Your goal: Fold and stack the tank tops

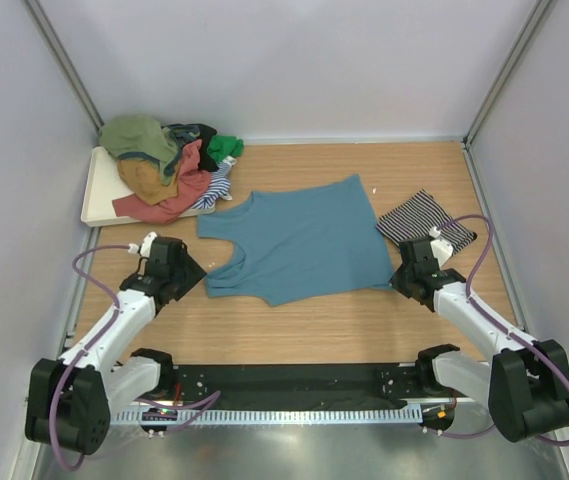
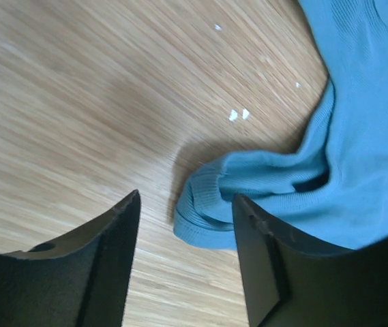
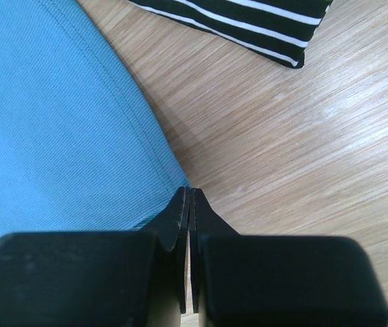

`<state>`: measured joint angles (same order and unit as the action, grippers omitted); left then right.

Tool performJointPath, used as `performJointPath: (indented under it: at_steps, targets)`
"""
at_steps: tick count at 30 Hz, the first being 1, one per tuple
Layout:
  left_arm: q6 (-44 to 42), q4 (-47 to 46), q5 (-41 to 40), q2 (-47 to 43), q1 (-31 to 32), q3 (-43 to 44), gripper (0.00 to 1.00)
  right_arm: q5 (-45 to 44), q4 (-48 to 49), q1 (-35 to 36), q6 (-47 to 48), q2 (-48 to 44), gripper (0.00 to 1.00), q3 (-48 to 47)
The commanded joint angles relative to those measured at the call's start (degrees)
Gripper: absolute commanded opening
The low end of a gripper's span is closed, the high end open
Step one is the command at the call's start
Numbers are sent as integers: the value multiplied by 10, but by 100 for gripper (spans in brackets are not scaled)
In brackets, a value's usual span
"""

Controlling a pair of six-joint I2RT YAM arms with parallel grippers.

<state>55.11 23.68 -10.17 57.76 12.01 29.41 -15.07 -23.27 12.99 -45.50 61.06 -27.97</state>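
Note:
A teal tank top lies spread flat on the wooden table. Its lower strap end sits bunched just ahead of my left gripper, which is open, the right finger against the cloth and nothing held. My right gripper is shut, its tips pinched on the hem corner of the teal top. A folded black-and-white striped tank top lies to the right, also seen in the right wrist view. More tank tops, olive, coral, mustard and green, are heaped in a pile.
The pile rests on a white tray at the back left, close to the left wall. Grey walls enclose the table on three sides. A black rail runs along the near edge between the arm bases.

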Motion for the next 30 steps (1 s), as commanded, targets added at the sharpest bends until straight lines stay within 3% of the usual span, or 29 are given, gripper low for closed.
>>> performJointPath:
  at_steps: [1,8,12,13,14,16,24,30]
  targets:
    - [-50,-42,60,18,-2,12,56,-9,-4,0,15,3,4,-19]
    - [-87,-43,83,89,-2,49,39,3,7,1,16,4,3,-14]
    - [-88,-53,88,115,-2,48,36,7,10,0,15,9,3,-14]
    - [-90,-53,88,117,-2,48,31,7,11,1,16,9,3,-15]
    - [-91,-54,84,120,-2,48,15,8,11,0,16,11,3,-15]
    - [-92,-52,76,125,-2,50,0,7,9,0,18,11,3,-15]
    - [-78,-7,47,127,-22,73,0,-9,-9,0,28,9,2,-27]
    - [-66,2,46,77,-61,69,0,-5,-8,1,22,-8,1,-13]
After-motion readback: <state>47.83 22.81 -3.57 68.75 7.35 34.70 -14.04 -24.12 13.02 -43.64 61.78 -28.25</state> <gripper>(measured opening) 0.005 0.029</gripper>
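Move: The near strap end of the blue tank top lies about 2 cm to the right of the open left hand, 1 cm ahead and 3 cm below. Its far strap is some 13 cm ahead and 3 cm right of that hand, the red cloth in the bin about 19 cm ahead and 6 cm left. The right hand already holds the near hem corner; from it the near strap end is roughly 49 cm to the left, nearly level with it, and the folded striped tank top 17 cm ahead, 9 cm right. The left hand sinks and slides right, about 3 cm down and 2 cm over onto the near strap end, turning some 10 degrees clockwise and tipping a little further down, then shuts its fingers on the strap and, pinching it, draws back left by about 2.5 cm while rising and edging forward a centimetre or so each. The right hand stays almost in place with its fingers shut, keeping hold of the near hem corner at the other end of the blue tank top. ##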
